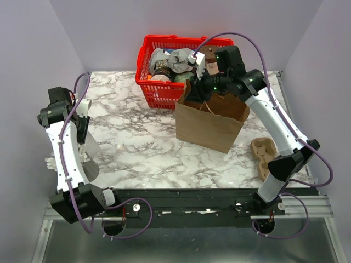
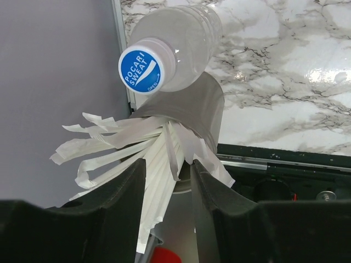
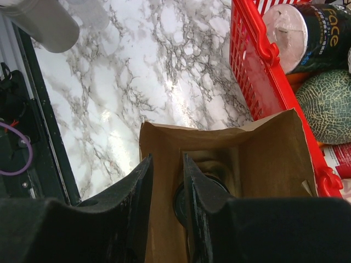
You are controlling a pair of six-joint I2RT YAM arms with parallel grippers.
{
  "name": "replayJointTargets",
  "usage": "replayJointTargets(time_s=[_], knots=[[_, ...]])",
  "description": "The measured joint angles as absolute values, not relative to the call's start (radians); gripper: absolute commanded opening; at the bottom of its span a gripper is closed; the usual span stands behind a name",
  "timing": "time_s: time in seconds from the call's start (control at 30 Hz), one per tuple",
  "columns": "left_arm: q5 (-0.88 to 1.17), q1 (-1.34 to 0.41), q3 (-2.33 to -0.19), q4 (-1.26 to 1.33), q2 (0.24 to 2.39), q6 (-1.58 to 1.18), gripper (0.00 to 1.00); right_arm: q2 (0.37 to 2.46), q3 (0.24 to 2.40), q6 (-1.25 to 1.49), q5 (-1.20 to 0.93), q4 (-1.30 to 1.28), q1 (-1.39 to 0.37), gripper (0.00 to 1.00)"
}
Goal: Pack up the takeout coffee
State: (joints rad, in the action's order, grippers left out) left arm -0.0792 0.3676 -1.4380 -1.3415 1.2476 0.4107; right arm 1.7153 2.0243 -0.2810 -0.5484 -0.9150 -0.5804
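Observation:
The takeout coffee shows only as a black lid (image 3: 179, 204) deep inside the brown paper bag (image 1: 211, 123); in the top view the bag hides it. My right gripper (image 3: 167, 160) hangs over the bag's mouth. Its jaws stand a little apart, one finger in front of the bag's near wall and the other inside above the lid, holding nothing that I can see. My left gripper (image 2: 168, 164) is at the table's left edge, open, with white paper-wrapped straws (image 2: 118, 143) between its fingers. The straws lie against the left finger, with a gap to the right one.
The straws stand in a metal cup (image 1: 90, 159) beside a clear bottle with a blue cap (image 2: 141, 68). A red basket (image 1: 164, 39) full of groceries, among them a melon (image 3: 329, 101), stands right behind the bag. A cardboard cup carrier (image 1: 263, 156) lies at the right.

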Motion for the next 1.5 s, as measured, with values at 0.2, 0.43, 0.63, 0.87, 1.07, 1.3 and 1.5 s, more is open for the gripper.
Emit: replayJointTargets(time_s=[0.2, 0.43, 0.63, 0.87, 1.07, 1.3, 1.5], knots=[[-0.080, 0.371, -1.429, -1.341, 1.250, 0.411, 0.38, 1.715, 2.024, -0.280, -0.548, -0.915, -0.580, 0.38], [-0.080, 0.372, -1.429, -1.341, 1.267, 0.411, 0.31, 1.715, 2.024, -0.277, -0.549, -0.915, -0.580, 0.37], [-0.079, 0.372, -1.429, -1.340, 1.279, 0.411, 0.26, 1.715, 2.024, -0.276, -0.550, -0.915, -0.580, 0.38], [-0.079, 0.372, -1.431, -1.341, 1.279, 0.414, 0.14, 1.715, 2.024, -0.273, -0.556, -0.915, -0.580, 0.38], [-0.079, 0.372, -1.447, -1.341, 1.279, 0.415, 0.04, 1.715, 2.024, -0.270, -0.562, -0.915, -0.580, 0.38], [-0.069, 0.373, -1.519, -1.343, 1.279, 0.418, 0.00, 1.715, 2.020, -0.269, -0.568, -0.915, -0.580, 0.38], [-0.036, 0.373, -1.580, -1.345, 1.257, 0.418, 0.00, 1.715, 2.011, -0.270, -0.578, -0.914, -0.580, 0.38]])
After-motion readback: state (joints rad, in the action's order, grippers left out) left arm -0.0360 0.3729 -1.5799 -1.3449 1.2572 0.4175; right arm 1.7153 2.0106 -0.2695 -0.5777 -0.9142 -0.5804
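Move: The white wrapped straws stand just under my left hand's half-open fingers, their middle about 4 cm below the hand, 1 cm back and 2 cm to its left. Their grey holder sits under them, some 3 cm back, 2 cm left and 12 cm down from that hand. The water bottle is about 7 cm ahead of it, 2 cm left and 9 cm lower. From my right hand, over at the paper bag, the straws lie roughly 48 cm left, 13 cm back and 15 cm lower. I ease my left hand down about 1 cm into the fanned-out tops of the straws while I bring its fingers together, shutting them fully on the paper end that stood between them. Then I lift, quickening, about 5 cm up from the lowest point and a little forward, tilting the fingertips some 10 degrees farther out. ##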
